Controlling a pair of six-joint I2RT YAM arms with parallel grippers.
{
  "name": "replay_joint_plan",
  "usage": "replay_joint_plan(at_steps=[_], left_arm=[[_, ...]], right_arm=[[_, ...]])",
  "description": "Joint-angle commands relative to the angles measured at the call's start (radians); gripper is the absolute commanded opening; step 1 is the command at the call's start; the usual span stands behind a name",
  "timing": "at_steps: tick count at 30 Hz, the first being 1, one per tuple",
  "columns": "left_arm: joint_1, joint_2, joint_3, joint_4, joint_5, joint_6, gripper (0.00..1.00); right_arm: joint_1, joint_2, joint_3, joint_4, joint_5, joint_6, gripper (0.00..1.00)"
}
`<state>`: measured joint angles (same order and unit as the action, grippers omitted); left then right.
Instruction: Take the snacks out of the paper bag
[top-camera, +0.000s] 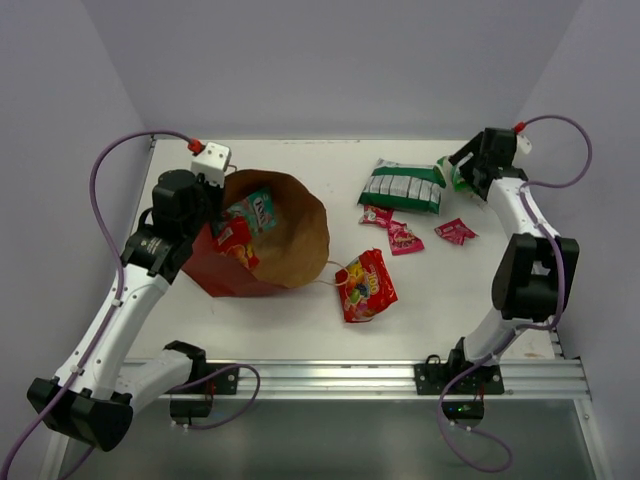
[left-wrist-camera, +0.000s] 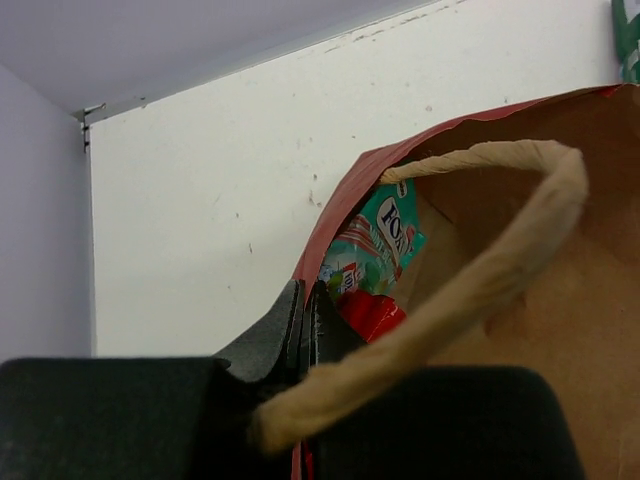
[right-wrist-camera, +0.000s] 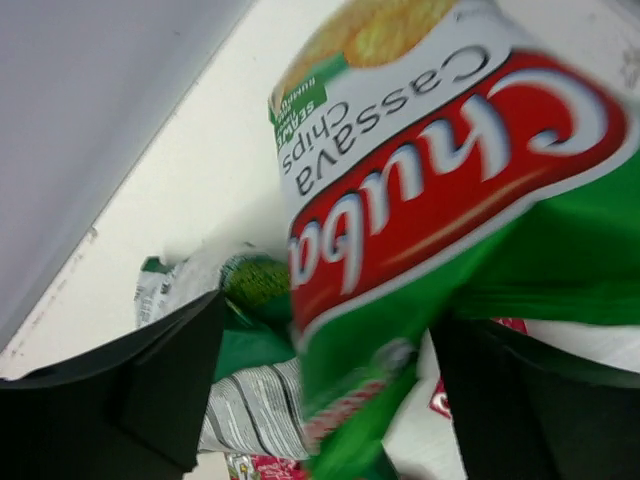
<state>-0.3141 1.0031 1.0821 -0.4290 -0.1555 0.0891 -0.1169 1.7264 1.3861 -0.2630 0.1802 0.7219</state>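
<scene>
The reddish-brown paper bag (top-camera: 290, 250) leans on the left of the table, its mouth facing up. My left gripper (top-camera: 207, 218) is shut on the bag's left rim (left-wrist-camera: 345, 205), with the twine handle (left-wrist-camera: 480, 280) looping across in front. A teal packet (left-wrist-camera: 385, 235) and a red packet (left-wrist-camera: 370, 312) lie inside. At the back right, my right gripper (right-wrist-camera: 330, 400) stands open with the green chip bag (right-wrist-camera: 440, 200) hanging blurred between its spread fingers (right-wrist-camera: 150, 390). In the top view the green chip bag (top-camera: 452, 180) sits beside the green-white striped multipack (top-camera: 402, 187).
On the white table (top-camera: 300, 330) lie a red candy bag (top-camera: 367, 285) in the middle and three small red wrappers (top-camera: 376, 215), (top-camera: 405, 238), (top-camera: 455, 231) below the multipack. An aluminium rail (top-camera: 350, 375) runs along the near edge. Walls close in behind and on both sides.
</scene>
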Motion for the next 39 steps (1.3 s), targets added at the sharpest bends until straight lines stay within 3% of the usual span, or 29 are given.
replay_joint_plan(at_steps=[1,2,9,15,19,24,31,39], left_arm=[[0.003,-0.011,0.018,0.058,0.109,0.008,0.00],[0.003,-0.009,0.019,0.058,0.120,0.009,0.00],[0.003,0.006,0.032,0.055,0.205,0.053,0.00],[0.000,0.020,0.029,0.039,0.198,0.058,0.00],[-0.005,0.028,0.041,0.027,0.214,0.043,0.00],[-0.008,0.020,0.050,0.006,0.217,0.040,0.00],[-0.008,-0.008,0.052,-0.011,0.195,0.052,0.00],[-0.008,-0.018,0.042,-0.008,0.220,0.055,0.00]], right_arm=[[0.026,-0.143,-0.028,-0.114,0.004,-0.015,0.91],[0.048,-0.174,-0.050,-0.146,0.049,-0.048,0.98],[0.247,-0.473,-0.137,-0.206,0.058,-0.116,0.99],[0.566,-0.646,-0.206,-0.059,-0.137,-0.127,0.97],[0.822,-0.575,-0.158,-0.004,-0.147,-0.059,0.97],[0.962,-0.366,-0.044,0.083,-0.212,-0.093,0.97],[1.007,-0.102,0.008,0.237,-0.427,-0.537,0.98],[1.007,-0.011,-0.015,0.376,-0.597,-1.028,0.99]])
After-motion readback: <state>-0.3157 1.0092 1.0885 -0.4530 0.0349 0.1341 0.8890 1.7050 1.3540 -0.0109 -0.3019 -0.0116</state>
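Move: The red snack pack inside the paper bag is the right hand's next goal, some 60 cm to its left, 14 cm back and 8 cm below; the teal pack lies about 8 cm beyond the red one and 4 cm to its right. Loose on the table, the green striped pack is 8 cm ahead and 13 cm left of the right hand, the red pouch 21 cm back and 25 cm left, both roughly 17 cm lower. From the left hand, the red snack pack is about 3 cm ahead, 3 cm right and 19 cm below. The right hand, already mostly open, spreads fully and leaves the chips bag, swinging some 50 cm left and 20 cm back in an arc over the loose snacks, about 17 cm up and then down again towards the paper bag's mouth, while it turns roughly 100 degrees counter-clockwise so that the open fingers point left into the bag at the red snack pack. The left hand keeps its pinch on the bag's rim and draws it a few centimetres to the right, turning slightly clockwise. ##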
